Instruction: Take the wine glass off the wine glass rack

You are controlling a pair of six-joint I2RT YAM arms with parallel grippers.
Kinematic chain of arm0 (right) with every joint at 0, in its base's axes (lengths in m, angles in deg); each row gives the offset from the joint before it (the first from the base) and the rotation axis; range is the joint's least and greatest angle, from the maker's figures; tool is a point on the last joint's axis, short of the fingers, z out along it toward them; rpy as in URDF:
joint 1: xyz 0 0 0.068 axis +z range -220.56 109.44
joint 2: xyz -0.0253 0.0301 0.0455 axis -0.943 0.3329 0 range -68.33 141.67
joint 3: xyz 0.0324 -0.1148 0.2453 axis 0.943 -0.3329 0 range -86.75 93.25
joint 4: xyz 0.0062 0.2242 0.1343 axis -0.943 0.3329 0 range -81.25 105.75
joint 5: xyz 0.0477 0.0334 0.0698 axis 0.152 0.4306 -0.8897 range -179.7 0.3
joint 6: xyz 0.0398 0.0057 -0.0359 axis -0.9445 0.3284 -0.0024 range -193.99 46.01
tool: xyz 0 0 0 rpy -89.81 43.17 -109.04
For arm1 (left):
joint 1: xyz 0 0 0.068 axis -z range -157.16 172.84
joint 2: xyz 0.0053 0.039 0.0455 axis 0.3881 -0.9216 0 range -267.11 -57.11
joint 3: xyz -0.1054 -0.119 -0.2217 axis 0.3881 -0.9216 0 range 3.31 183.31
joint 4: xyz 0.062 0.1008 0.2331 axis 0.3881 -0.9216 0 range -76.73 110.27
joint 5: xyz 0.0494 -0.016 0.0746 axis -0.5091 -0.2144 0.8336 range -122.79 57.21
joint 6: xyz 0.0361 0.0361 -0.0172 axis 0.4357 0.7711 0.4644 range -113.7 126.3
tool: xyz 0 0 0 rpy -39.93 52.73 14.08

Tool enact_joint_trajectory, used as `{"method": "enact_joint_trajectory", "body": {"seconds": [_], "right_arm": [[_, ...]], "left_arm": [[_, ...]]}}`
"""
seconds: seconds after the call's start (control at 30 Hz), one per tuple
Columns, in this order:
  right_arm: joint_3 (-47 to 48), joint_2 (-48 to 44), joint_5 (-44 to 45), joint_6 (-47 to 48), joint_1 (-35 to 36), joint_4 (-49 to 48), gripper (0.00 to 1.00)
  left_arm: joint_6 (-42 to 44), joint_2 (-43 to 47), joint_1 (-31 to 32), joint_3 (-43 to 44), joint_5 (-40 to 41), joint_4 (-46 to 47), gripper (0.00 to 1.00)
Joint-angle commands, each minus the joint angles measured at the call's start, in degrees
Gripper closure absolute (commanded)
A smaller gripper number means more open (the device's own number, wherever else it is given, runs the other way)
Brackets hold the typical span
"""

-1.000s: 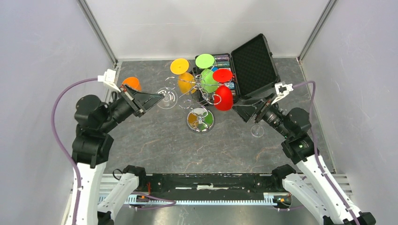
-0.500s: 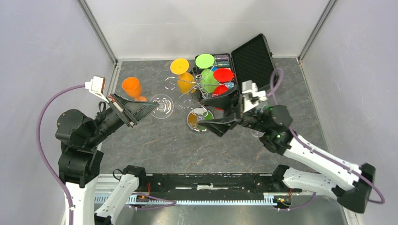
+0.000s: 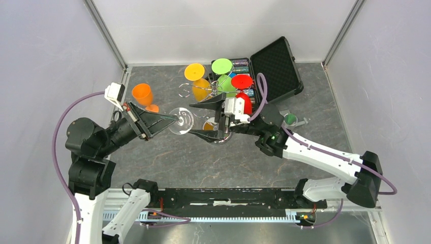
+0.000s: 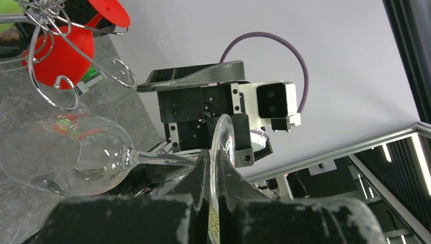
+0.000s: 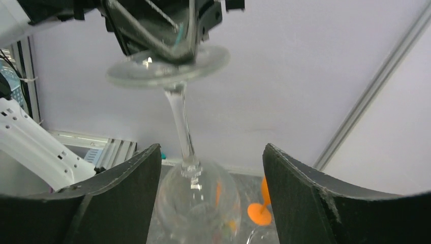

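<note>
A clear wine glass (image 3: 183,121) is off the wine glass rack (image 3: 215,92) and hangs upside down in the air to its left. My left gripper (image 3: 174,119) is shut on the glass's foot (image 4: 222,147), with the stem and bowl (image 4: 66,160) reaching away from it. My right gripper (image 3: 201,121) is open, one finger on each side of the bowl (image 5: 199,201), and gaps show on both sides. From above in the right wrist view, the left gripper's fingers (image 5: 152,35) pinch the foot (image 5: 167,67). Yellow (image 3: 194,72), green (image 3: 222,66) and red (image 3: 241,81) glasses hang from the rack.
An orange glass (image 3: 142,94) stands on the table at the left, close to the left arm. An open black case (image 3: 272,63) lies behind the rack. The rack's mirrored base (image 3: 221,137) is partly hidden under the right gripper. A small green-tinted object (image 3: 289,119) lies right of the rack.
The right arm has swung left across the front of the rack, bringing its open jaws around the clear glass's bowl and narrowing them a little. The left arm has kept hold of the foot.
</note>
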Motion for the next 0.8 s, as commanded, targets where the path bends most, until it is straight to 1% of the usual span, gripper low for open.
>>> {"method": "enact_joint_trajectory", "body": {"seconds": [0.0, 0.2, 0.27, 0.5, 0.6, 0.63, 0.7, 0.77], "right_arm": [[6.73, 2.85, -4.27, 3.66, 0.93, -2.28, 0.25], [9.24, 5.38, -4.25, 3.04, 1.85, 0.77, 0.42], [9.45, 5.70, -3.97, 2.45, 1.98, 0.71, 0.45], [10.57, 6.47, -3.74, 0.90, 2.79, 1.21, 0.76], [10.00, 6.02, -3.58, -1.21, 2.84, -1.55, 0.96], [9.41, 5.86, -3.22, -2.22, 2.83, -2.91, 1.00], [8.17, 5.13, -1.86, -3.72, 2.84, -6.57, 1.00], [6.33, 4.03, 0.57, -7.15, 2.83, -10.94, 1.00]], "left_arm": [[-3.60, -0.31, 0.16, -0.48, -2.53, 6.12, 0.98], [-3.54, -0.19, 0.18, -0.41, -2.39, 6.23, 0.98], [-3.53, -0.05, 0.24, -0.33, -2.38, 6.22, 0.98], [-3.50, 0.20, 0.29, -0.15, -2.50, 6.19, 0.98], [-3.41, 0.28, 0.38, -0.28, -2.53, 6.41, 0.98], [-3.39, 0.29, 0.34, -0.33, -2.57, 6.64, 0.93], [-3.40, 0.27, 0.34, -0.39, -2.59, 7.49, 0.76], [-3.66, 0.61, 0.33, -0.67, -2.16, 9.92, 0.41]]}}
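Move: The wine glass hangs upside down, its foot already in the left fingers; its stem is about 3 cm to the right hand's left, 2 cm back and 1 cm down. From that hand the wire rack's hub lies some 16 cm ahead, 6 cm right and 15 cm lower, and the yellow glass about 26 cm ahead, 2 cm left and 26 cm lower. From the left hand the stem is about 2 cm ahead, 2 cm right and 4 cm down. The right hand, its fingers wide apart on either side of the stem, eases about 3 cm to its left and 1.5 cm back, rising some 2 cm and then settling part of that again, while its fingers close until they pinch the stem just under the foot. The left hand stays put with the foot in its pinch until the right fingers are shut, then opens by about a third and starts to rise slightly. ##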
